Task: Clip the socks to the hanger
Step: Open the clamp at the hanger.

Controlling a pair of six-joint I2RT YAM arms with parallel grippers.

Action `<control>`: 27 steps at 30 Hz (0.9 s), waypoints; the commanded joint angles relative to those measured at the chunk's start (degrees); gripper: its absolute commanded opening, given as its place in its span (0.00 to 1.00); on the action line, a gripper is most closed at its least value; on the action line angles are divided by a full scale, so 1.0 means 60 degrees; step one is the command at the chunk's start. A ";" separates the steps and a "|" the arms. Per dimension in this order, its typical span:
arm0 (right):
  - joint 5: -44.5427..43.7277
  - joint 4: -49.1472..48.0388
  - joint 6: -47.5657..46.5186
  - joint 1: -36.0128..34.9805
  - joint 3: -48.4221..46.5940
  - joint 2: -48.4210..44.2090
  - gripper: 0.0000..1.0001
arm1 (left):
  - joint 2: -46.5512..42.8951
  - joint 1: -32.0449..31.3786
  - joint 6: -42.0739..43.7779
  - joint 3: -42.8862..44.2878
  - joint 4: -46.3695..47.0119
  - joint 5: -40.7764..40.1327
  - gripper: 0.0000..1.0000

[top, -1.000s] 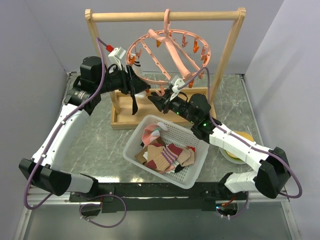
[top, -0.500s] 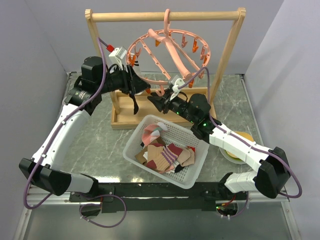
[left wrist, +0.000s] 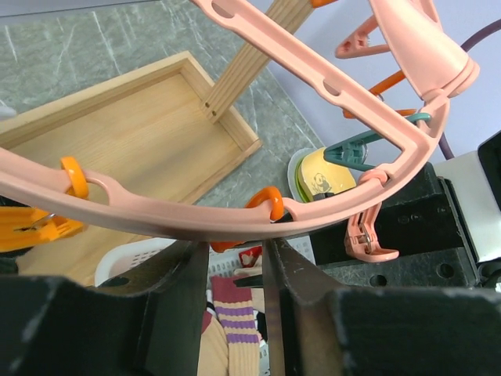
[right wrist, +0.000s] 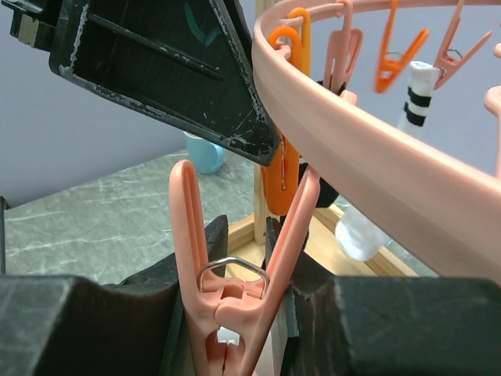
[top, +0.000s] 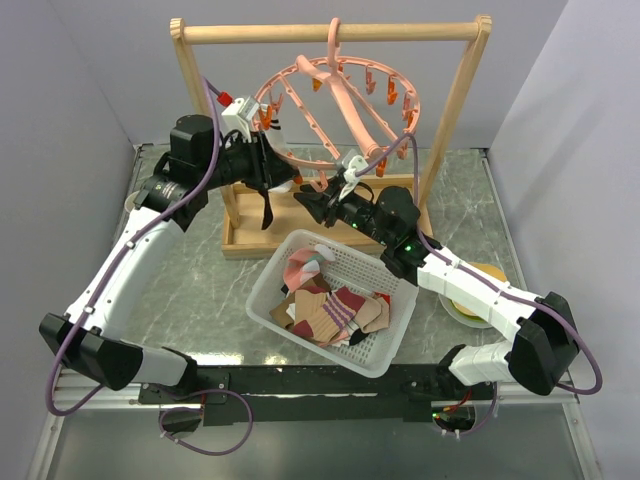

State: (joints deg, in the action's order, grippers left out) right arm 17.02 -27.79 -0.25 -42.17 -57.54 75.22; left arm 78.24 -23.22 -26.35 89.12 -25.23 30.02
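Note:
The salmon-pink ring hanger (top: 345,95) hangs tilted from the wooden rail. My left gripper (top: 268,170) is at its left rim, and its jaws stand close either side of an orange clip (left wrist: 227,245) just under the ring (left wrist: 196,219). A black sock (top: 266,208) dangles straight below it. My right gripper (top: 318,205) is shut on a pink clip (right wrist: 188,235) hanging from the ring (right wrist: 376,157), right beside the orange clip (right wrist: 280,184). A white sock with black stripes (right wrist: 415,94) hangs further along. More socks (top: 325,310) lie in the basket.
The wooden rack (top: 330,32) stands on a shallow wooden tray (top: 245,240). In front of it, the white mesh basket (top: 395,345) sits between the two arms. A yellow dish (top: 480,300) lies behind the right forearm. A teal cup (right wrist: 205,153) is at the back. Grey walls close both sides.
The left gripper's jaws have narrowed round the orange clip and its wrist has shifted slightly right. The right arm and its pink clip have stayed put.

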 commanded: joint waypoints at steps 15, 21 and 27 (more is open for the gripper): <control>-0.1267 0.0793 -0.0136 -0.0047 0.0537 -0.0964 1.00 | 0.0027 0.0091 0.0246 0.0776 0.0075 -0.0477 0.01; -0.0700 0.1219 0.0685 -0.0061 0.1020 -0.1316 1.00 | 0.0027 0.0091 0.0261 0.0806 0.0031 -0.0433 0.01; -0.0067 0.0752 0.1067 -0.0588 0.0728 -0.1243 1.00 | 0.0027 0.0091 0.0231 0.0689 0.0075 -0.0345 0.01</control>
State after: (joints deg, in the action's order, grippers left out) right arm 15.25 -20.21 3.77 -43.66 -50.76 69.06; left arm 78.65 -22.81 -25.10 91.29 -26.85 27.55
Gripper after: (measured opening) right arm 0.995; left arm 0.336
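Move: The right hand has the pink clamp on the hanger's near rim between its fingertips, within about 1 cm of its hand point. The orange clamp in the left fingers is some 4 cm left, 3 cm ahead and slightly above; the sock basket's middle lies roughly 12 cm back, 3 cm left and 28 cm below. From the left hand, the orange clamp is at its fingertips, the pink one about 5 cm right and 2 cm back, and the hanging black sock some 5 cm left, 5 cm ahead and 8 cm down. The right fingers let go of the pink clamp by spreading fully, and the hand comes away from the rim, down and back about 5 cm in all, edging right before swinging partly back left and tipping down some 10 degrees. The left hand keeps its pinch on the orange clamp, easing only about a centimetre forward and left. ##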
